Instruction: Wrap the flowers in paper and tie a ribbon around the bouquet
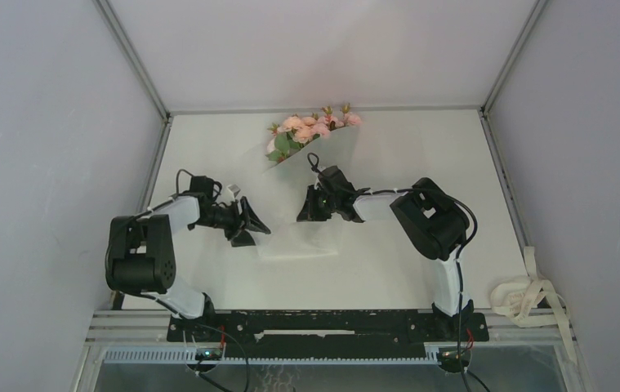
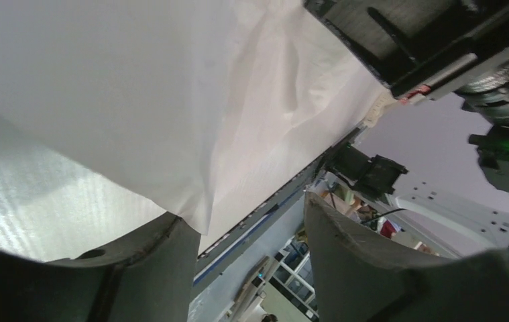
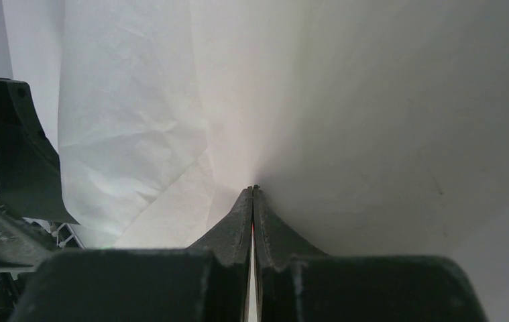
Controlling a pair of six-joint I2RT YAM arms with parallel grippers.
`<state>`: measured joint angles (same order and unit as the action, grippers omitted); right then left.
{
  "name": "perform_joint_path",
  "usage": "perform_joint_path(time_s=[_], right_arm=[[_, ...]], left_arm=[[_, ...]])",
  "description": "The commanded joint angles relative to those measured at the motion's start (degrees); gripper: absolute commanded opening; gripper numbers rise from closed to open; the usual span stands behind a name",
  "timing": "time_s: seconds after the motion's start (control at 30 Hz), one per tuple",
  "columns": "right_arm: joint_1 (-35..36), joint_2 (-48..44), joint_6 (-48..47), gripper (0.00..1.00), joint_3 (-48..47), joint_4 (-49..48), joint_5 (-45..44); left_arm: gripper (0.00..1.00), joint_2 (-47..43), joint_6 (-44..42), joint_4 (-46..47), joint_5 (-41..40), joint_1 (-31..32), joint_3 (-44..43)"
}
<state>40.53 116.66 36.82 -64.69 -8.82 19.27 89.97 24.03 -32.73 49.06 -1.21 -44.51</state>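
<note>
The flowers, pink roses with green leaves, lie at the back of the table. The creased white paper is folded over their stems and runs down toward the arms. My right gripper sits over the middle of the paper; its jaws are shut, pinching a fold of the paper. My left gripper stands open at the sheet's lower left. There an edge of the paper rests against its left finger, with an empty gap between the jaws. The cream ribbon lies loose at the table's right front corner.
White walls with metal corner posts close in the table on three sides. A black rail carrying both arm bases runs along the near edge. The right arm's dark body hangs close to the right of the left gripper.
</note>
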Motion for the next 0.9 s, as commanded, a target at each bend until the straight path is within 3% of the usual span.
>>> perform_joint_path(time_s=[0.0,0.2,0.4,0.5,0.73,0.87], right_arm=[[0.7,-1.9,-0.8,0.08,-0.1,5.0,-2.1],[0.7,-2.4,-1.4,0.08,-0.2,5.0,-2.4],[0.8,-1.8,-1.1,0.08,-0.1,5.0,-1.9],[0.9,-1.3,-1.1,0.08,-0.1,5.3,-1.9],[1.0,-0.7,0.6,0.07,-0.1,4.3,-1.7],[0.7,-1.1,2.9,0.07,1.4,1.9,-0.8]], left_arm=[[0.60,0.4,1.1,4.7,-3.9,0.5,2.3],[0.69,3.4,-1.2,6.2,-10.0,0.2,0.4],[0.64,5.4,0.1,13.1,-13.0,-2.4,3.3],[0.52,5.7,0.0,12.9,-11.2,-2.5,2.4],[0.02,-0.7,-1.9,11.5,-11.9,-2.2,1.1],[0.00,-5.5,-4.5,9.0,-13.8,0.2,-0.7]])
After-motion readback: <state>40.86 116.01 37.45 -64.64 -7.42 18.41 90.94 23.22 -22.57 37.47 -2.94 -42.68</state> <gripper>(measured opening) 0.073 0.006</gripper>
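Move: The loose left corner of the paper is about 3 cm ahead of the left gripper, 3 cm to its left and roughly 4 cm below. The right gripper's shut tips are some 6 cm ahead of the left gripper, 9 cm to its right and 5 cm lower, and the flower heads about 28 cm ahead and 12 cm right. From the right gripper the corner lies about 12 cm left and 4 cm back. Lower the half-open left gripper about 4 cm to the paper's loose left corner, then ease it some 3 cm forward and 3 cm left, steepening the fingers downward by about 10 degrees. Shut the fingers to pinch the corner and finish with a 1 cm lift. Keep the right gripper still, its closed tips resting on the wrapped paper. ##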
